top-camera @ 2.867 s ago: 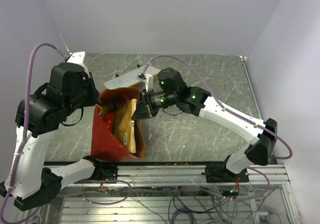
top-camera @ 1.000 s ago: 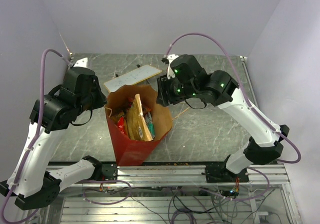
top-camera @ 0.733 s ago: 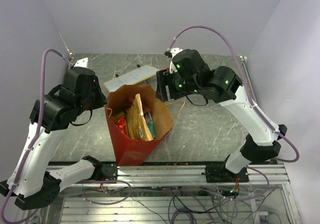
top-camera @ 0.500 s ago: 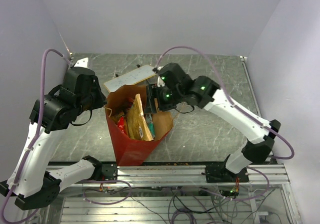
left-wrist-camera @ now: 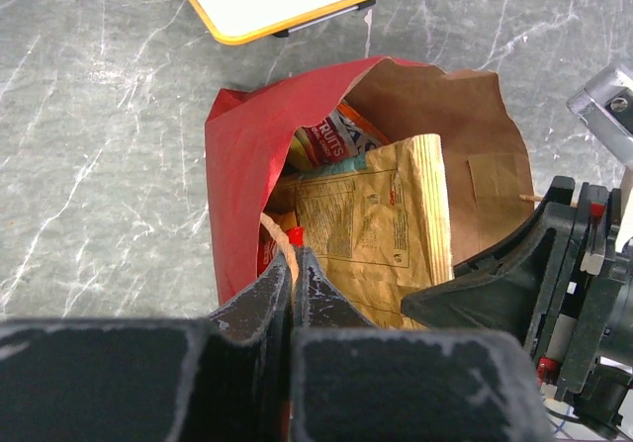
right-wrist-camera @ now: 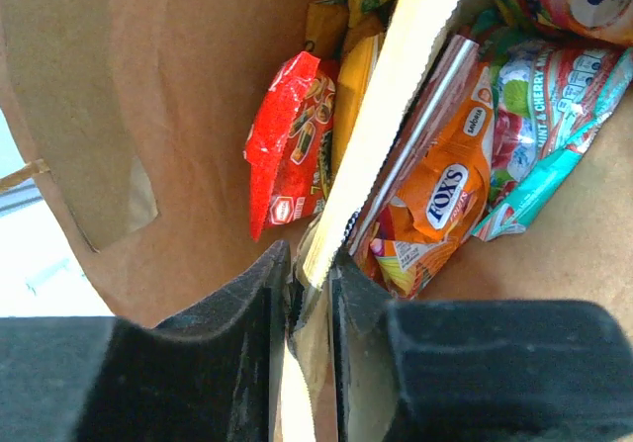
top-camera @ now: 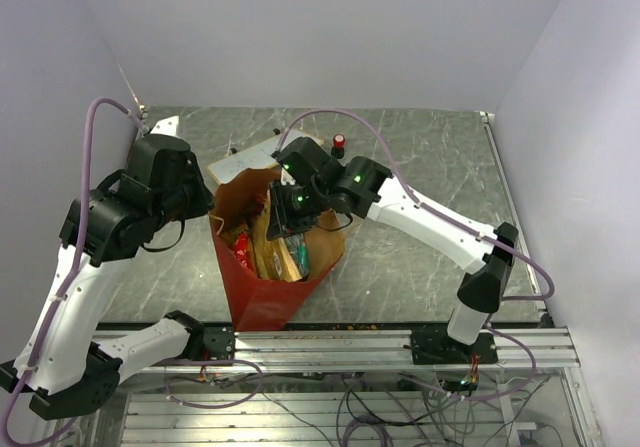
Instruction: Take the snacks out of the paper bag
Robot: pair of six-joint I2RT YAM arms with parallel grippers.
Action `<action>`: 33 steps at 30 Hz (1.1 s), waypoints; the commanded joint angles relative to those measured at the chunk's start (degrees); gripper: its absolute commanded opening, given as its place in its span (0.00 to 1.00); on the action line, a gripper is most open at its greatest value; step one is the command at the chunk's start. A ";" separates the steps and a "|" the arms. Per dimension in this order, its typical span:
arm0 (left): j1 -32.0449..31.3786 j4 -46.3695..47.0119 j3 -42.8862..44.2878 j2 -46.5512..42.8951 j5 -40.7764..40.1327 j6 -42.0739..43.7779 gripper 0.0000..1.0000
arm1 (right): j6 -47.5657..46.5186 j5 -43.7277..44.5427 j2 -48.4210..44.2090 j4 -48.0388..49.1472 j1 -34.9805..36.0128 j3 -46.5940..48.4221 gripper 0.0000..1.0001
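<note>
The paper bag (top-camera: 262, 302), red outside and brown inside (right-wrist-camera: 148, 96), stands upright with its mouth open. My left gripper (left-wrist-camera: 292, 262) is shut on the bag's tan handle at the near-left rim (left-wrist-camera: 237, 155). Snacks fill the bag. A tall brown packet (left-wrist-camera: 371, 224) stands in the middle, with a red packet (right-wrist-camera: 287, 155) to one side and an orange packet (right-wrist-camera: 445, 195) and multicolour ones to the other. My right gripper (right-wrist-camera: 302, 269) reaches down into the bag mouth (top-camera: 285, 235). Its jaws are closing on the serrated top edge of the brown packet (right-wrist-camera: 396, 96).
A white board with a yellow edge (top-camera: 250, 157) lies flat just behind the bag. A small red-and-black cylinder (top-camera: 339, 145) stands behind the right arm. The metal rail (top-camera: 400, 342) runs along the table's near edge.
The bag went from slumped to upright. My right arm swung left and down into the bag mouth, opened wider, and is now closing on the brown packet's edge. The left gripper has kept its hold.
</note>
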 commanded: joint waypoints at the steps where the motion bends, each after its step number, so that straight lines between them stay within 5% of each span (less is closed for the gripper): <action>1: 0.23 3.64 -0.36 -1.32 0.75 0.44 0.07 | 0.52 2.26 1.42 -3.15 0.62 4.13 0.20; 6: 0.20 4.40 -1.12 -1.50 1.33 -0.04 0.07 | -0.04 5.02 3.21 -6.97 0.80 8.68 0.00; 17: 0.21 4.99 -1.29 -0.85 1.08 -0.07 0.07 | 1.25 3.88 -4.43 8.48 0.87 13.19 0.00; 33: 0.22 3.78 -1.04 -1.53 -0.29 0.02 0.07 | -3.44 9.24 -12.41 15.71 0.84 15.32 0.00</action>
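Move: The tall golden snack packet stands in the paper bag with its edge already between the right fingers, its middle roughly 8 cm straight below that hand. A small red snack lies about 7 cm to the right hand's left, 1 cm ahead and 11 cm below; a teal snack lies some 5 cm to its right, 2 cm ahead and 12 cm below. From the left hand, the packet's middle is some 11 cm to the right, 3 cm back and 17 cm below. The right fingers, already astride the edge of the golden packet, close and pinch it, then after a short, nearly still start the hand draws it up about 18 cm towards and above the bag's mouth, with hardly any sideways travel, while the wrist tilts some 30 degrees so that the fingers point less steeply down. The left hand stays put with its fingers shut on the paper bag's handle, holding the bag as the packet slides up past the other snacks. ##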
